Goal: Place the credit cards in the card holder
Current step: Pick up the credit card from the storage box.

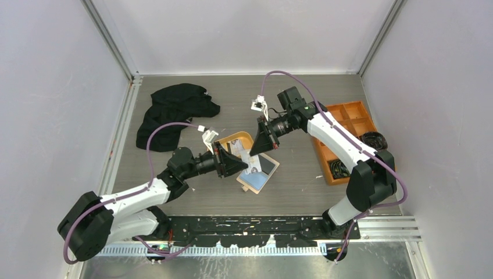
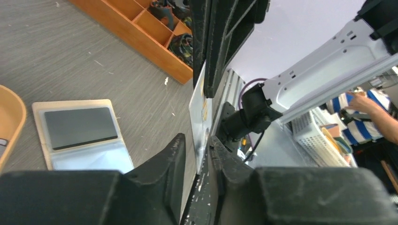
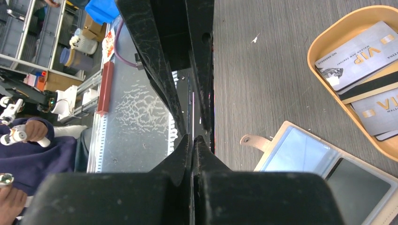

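Note:
One pale credit card (image 1: 250,160) hangs upright above the card holder (image 1: 260,174), between both grippers. My right gripper (image 3: 193,138) is shut on the card's thin edge (image 3: 193,110). My left gripper (image 2: 197,140) has the same card (image 2: 199,110) between its jaws. They stand slightly apart, with a gap showing beside one finger. The beige-pink card holder (image 2: 80,133) lies open flat on the table, its pale blue pockets up and its snap tab (image 3: 253,139) out. More credit cards (image 3: 356,51) marked VIP lie in the orange oval tray (image 3: 313,47).
An orange compartmented box (image 1: 349,131) with dark items stands at the right, under the right arm. A black cloth (image 1: 174,110) is bunched at the back left. The oval tray (image 1: 239,139) sits just behind the card holder.

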Action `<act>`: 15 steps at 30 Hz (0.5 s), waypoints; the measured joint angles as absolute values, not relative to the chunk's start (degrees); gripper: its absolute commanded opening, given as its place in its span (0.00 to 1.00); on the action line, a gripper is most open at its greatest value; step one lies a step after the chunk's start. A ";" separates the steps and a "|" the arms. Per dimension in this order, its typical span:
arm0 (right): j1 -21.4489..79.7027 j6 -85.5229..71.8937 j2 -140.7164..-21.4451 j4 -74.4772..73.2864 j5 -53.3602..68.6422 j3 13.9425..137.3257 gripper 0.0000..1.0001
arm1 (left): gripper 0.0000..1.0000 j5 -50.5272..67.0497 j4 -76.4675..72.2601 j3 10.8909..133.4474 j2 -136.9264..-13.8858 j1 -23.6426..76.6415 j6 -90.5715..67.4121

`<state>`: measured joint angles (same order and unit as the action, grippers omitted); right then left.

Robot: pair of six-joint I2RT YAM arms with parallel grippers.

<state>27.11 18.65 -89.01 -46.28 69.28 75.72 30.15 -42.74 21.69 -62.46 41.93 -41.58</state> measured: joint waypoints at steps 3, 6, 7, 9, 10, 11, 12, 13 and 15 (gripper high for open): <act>26.06 18.61 -89.01 -46.96 68.99 75.75 0.01 | 0.60 26.63 -40.86 21.19 -60.27 42.00 -41.95; 22.94 16.97 -88.86 -45.89 67.90 74.59 0.01 | 0.64 20.73 -34.83 19.46 -53.69 42.00 -42.83; 21.85 16.53 -88.84 -45.52 67.20 73.84 0.01 | 0.64 18.20 -31.88 18.57 -50.35 42.00 -43.40; 19.64 16.03 -88.86 -45.10 64.73 71.75 0.01 | 0.64 14.02 -26.57 16.95 -44.03 42.00 -44.86; 18.65 15.90 -88.88 -45.01 63.11 70.57 0.01 | 0.63 12.60 -24.36 16.58 -42.02 42.00 -45.71; 17.82 15.84 -89.01 -45.04 61.60 69.49 0.01 | 0.62 10.74 -21.10 16.19 -39.66 42.00 -47.05; 17.45 15.77 -89.32 -45.08 60.55 68.88 0.01 | 0.61 9.54 -18.74 16.01 -38.44 42.00 -48.14; 17.28 15.62 -90.08 -45.10 59.31 68.47 0.01 | 0.60 8.23 -15.73 15.94 -37.36 42.02 -49.71; 17.30 15.51 -92.33 -45.06 57.84 68.49 0.01 | 0.58 6.26 -10.90 15.92 -36.69 42.19 -52.62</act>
<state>17.30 15.51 -92.33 -45.06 57.84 68.49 6.26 -10.90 15.92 -36.69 42.19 -52.62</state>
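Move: The right hand's shut fingers have the credit card, while the left's are only just starting to loosen on it. Under the right hand, about 16 cm down, lies the open card holder, 1 cm ahead and 2 cm to the right; the storage box is 12 cm ahead and 9 cm left, about as low. From the left hand the card holder is 7 cm ahead, 5 cm right and 16 cm below, the storage box 17 cm ahead and 6 cm left. Leftward by about 7 cm, the left hand opens wide and draws off the card, swinging counter-clockwise and sinking late. The right hand keeps its pinch on the card and goes down about 8 cm towards the card holder while carrying it to the right and forward, turning slightly clockwise and tipping its fingers further down. ##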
